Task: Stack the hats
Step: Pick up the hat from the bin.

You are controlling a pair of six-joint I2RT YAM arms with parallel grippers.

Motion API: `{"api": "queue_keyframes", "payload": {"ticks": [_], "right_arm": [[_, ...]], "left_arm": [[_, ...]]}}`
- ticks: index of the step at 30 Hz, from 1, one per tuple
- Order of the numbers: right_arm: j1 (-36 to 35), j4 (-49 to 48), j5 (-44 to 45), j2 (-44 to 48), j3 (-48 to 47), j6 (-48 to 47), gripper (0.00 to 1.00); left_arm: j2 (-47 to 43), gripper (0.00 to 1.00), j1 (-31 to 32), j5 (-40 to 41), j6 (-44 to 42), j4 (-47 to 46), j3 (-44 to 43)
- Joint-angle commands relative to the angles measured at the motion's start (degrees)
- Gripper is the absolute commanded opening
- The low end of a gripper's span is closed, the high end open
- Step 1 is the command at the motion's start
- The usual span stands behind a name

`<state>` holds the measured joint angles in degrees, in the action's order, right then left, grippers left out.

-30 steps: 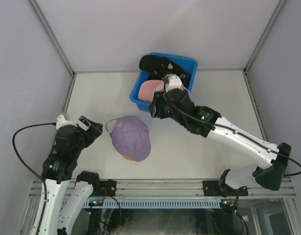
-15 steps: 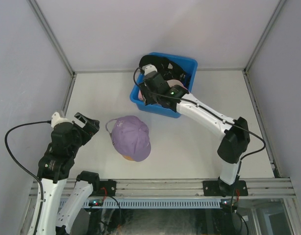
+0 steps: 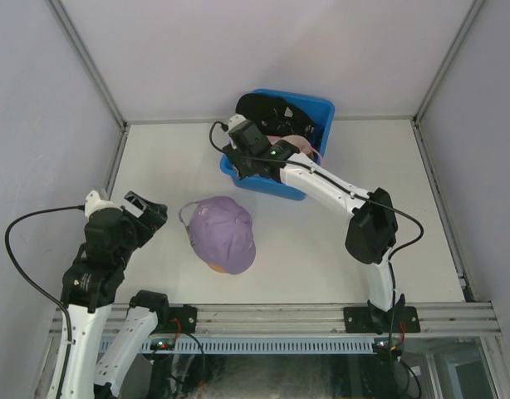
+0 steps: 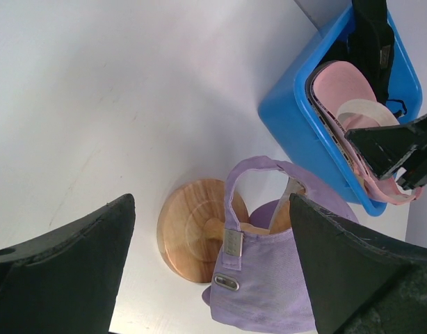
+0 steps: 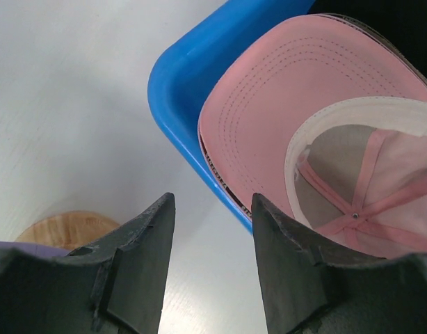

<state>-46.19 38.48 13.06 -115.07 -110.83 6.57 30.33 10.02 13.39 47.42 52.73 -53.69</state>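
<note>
A lavender hat (image 3: 223, 233) sits on a round wooden head-form stand (image 4: 190, 232) near the table's front; its strap and buckle face the left wrist camera (image 4: 263, 275). A pink hat (image 5: 297, 111) lies upside down in the blue bin (image 3: 281, 184), its brim against the bin's near left corner. A black hat (image 3: 266, 107) rests on the bin's far rim. My right gripper (image 3: 237, 160) hangs open over that near left corner, the bin rim and pink brim (image 5: 224, 182) just beyond its fingertips (image 5: 158, 216). My left gripper (image 3: 147, 214) is wide open, left of the lavender hat, holding nothing.
The blue bin (image 5: 182, 76) stands at the back of the white table against the rear wall. Grey walls close in the left, right and back sides. The right arm's elbow (image 3: 371, 224) rises over the table right of the lavender hat.
The right arm has swung in toward the bin's left front corner, its elbow folding from the far right toward the middle. The left arm has risen slightly.
</note>
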Motion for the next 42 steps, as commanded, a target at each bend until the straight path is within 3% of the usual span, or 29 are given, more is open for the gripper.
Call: {"api": "queue_keyframes", "payload": {"ticks": [1,21,26,37,42], "right_arm": [[0.5,0.5,0.0,-1.4,-3.6,-2.5,0.48],[2.5,2.3,1.2,-8.6,-9.2,-6.5,0.47],[3.3,2.9,0.2,-9.8,-10.3,-6.7,0.39],[3.8,4.3,-0.6,-10.4,-12.7,-7.2,0.01],[3.7,4.6,-0.2,-9.2,-12.8,-7.0,0.0]], "left_arm": [[-0.1,0.95,-0.4,0.6,-0.1,-1.1,-3.1],[0.6,0.95,-0.4,0.8,0.1,-2.8,-2.1],[0.9,0.96,-0.4,0.8,0.3,-3.4,-1.5],[1.5,0.96,-0.4,0.7,0.3,-4.4,-1.5],[1.3,0.97,-0.4,0.7,0.3,-4.4,-1.6]]}}
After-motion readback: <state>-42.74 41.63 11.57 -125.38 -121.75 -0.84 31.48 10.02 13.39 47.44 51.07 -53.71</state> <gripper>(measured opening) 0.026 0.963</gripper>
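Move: The pink hat lies in the blue bin about 10 cm to the right hand's right, some 3 cm ahead and 6 cm below, its brim reaching back towards the fingers. The black hat is around 13 cm ahead and 10 cm right of this hand. The purple hat on its wooden stand is roughly 16 cm back and 3 cm left. From the left hand the pink hat is about 17 cm ahead and 30 cm right. The right hand sinks some 4 cm while easing forward, pinches the pink hat's brim edge, then starts rising forward. ##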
